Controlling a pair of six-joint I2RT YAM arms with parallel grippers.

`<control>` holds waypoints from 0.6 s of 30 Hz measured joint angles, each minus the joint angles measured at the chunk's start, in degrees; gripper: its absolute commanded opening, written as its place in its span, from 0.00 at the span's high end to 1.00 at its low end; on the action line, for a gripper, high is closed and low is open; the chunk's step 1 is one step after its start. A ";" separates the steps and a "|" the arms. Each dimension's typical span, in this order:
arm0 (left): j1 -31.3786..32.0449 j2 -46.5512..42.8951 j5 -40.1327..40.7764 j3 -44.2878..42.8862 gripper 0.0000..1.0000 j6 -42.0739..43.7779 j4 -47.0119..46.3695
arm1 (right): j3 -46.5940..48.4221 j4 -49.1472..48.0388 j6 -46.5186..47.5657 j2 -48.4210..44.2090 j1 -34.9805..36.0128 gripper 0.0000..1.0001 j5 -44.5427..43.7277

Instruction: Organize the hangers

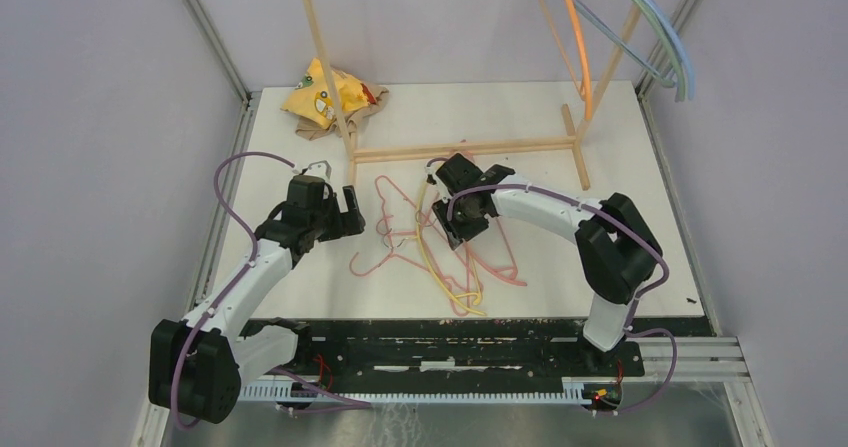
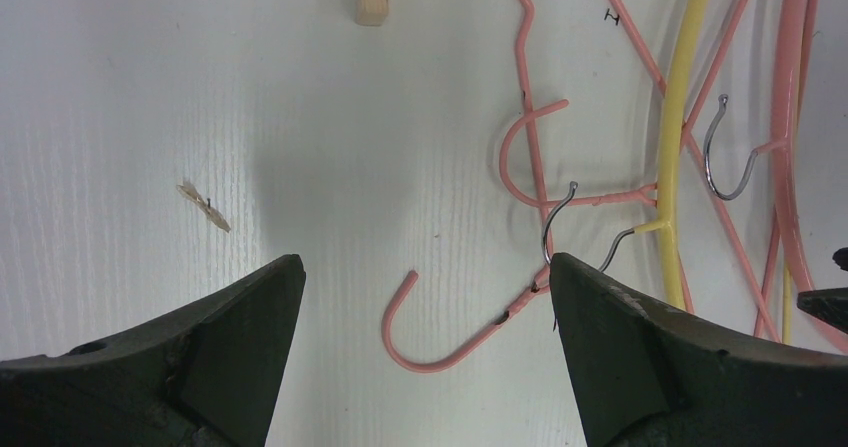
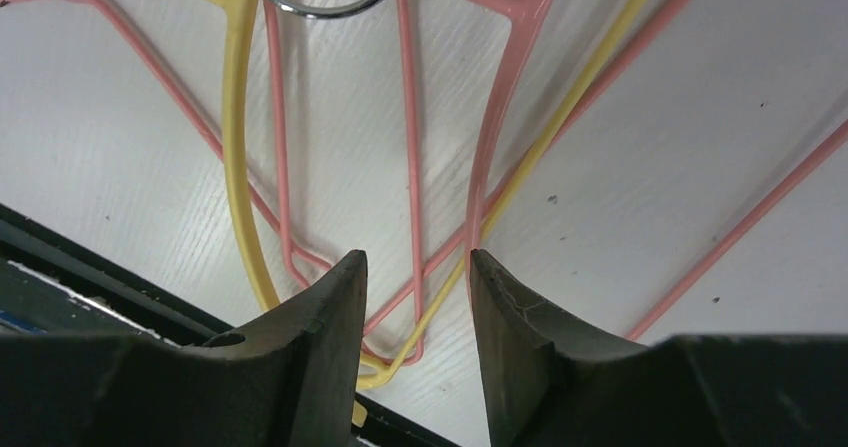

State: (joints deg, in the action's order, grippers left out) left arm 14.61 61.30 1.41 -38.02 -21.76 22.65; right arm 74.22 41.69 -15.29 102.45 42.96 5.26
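Observation:
Several pink hangers (image 1: pixel 400 229) and a yellow hanger (image 1: pixel 440 267) lie tangled on the white table (image 1: pixel 600 257) between my arms. My left gripper (image 1: pixel 349 210) is wide open and empty at the pile's left edge. In the left wrist view a pink hook (image 2: pixel 440 339) lies on the table between its spread jaws (image 2: pixel 425 262). My right gripper (image 1: pixel 458 229) hovers low over the pile. In the right wrist view it (image 3: pixel 415 257) is open, its jaws straddling crossed pink wires (image 3: pixel 412 167) and a yellow wire (image 3: pixel 520 167). An orange hanger (image 1: pixel 578 37) and light blue hangers (image 1: pixel 655 27) hang at the upper right.
The light wooden rack's base bar (image 1: pixel 465 150) lies just behind the pile, with uprights (image 1: pixel 325 57) at left and right. A yellow bag (image 1: pixel 322 92) sits at the back left. A black rail (image 1: pixel 450 332) runs along the table's near edge. Grey walls close in both sides.

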 measured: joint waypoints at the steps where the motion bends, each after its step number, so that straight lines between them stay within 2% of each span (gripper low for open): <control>1: 0.00 0.00 0.02 0.00 0.01 0.00 -0.02 | 0.00 -0.63 0.26 0.46 0.00 0.50 -0.52; 6: 0.00 0.02 0.00 0.00 0.01 0.00 -0.02 | -0.02 -3.13 1.64 3.32 0.00 0.51 -3.26; 12: 0.00 0.04 0.02 0.00 0.01 0.00 0.00 | -0.85 -5.40 2.29 6.05 0.00 0.69 -4.50; 18: 0.00 0.04 0.04 0.00 0.01 0.00 0.02 | -3.45 -6.62 1.79 2.69 0.00 0.83 -7.23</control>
State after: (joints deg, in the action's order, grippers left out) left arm 14.61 61.34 1.45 -38.02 -21.76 22.68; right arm 70.76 35.07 -13.50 105.14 42.96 -1.98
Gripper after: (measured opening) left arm 0.991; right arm 0.234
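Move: The part of the pink hanger to be gripped, its thick arm below the hook stem, lies about 2 cm ahead of the right hand, 1 cm to its right and 4 cm below. At that same low level, the yellow hanger's neck is some 8 cm to the left of this hand and 3 cm ahead, and the rack's base beam runs about 20 cm straight ahead. From the left hand, that pink arm is roughly 22 cm right, level ahead and 7 cm down. Down about 4 cm and forward about 2 cm goes the half-open right hand, straddling the pink hanger's thick arm; near the bottom the fingers close and pinch it. The hand then turns upward, rising roughly 1 cm and edging right with the tube between the fingertips. ##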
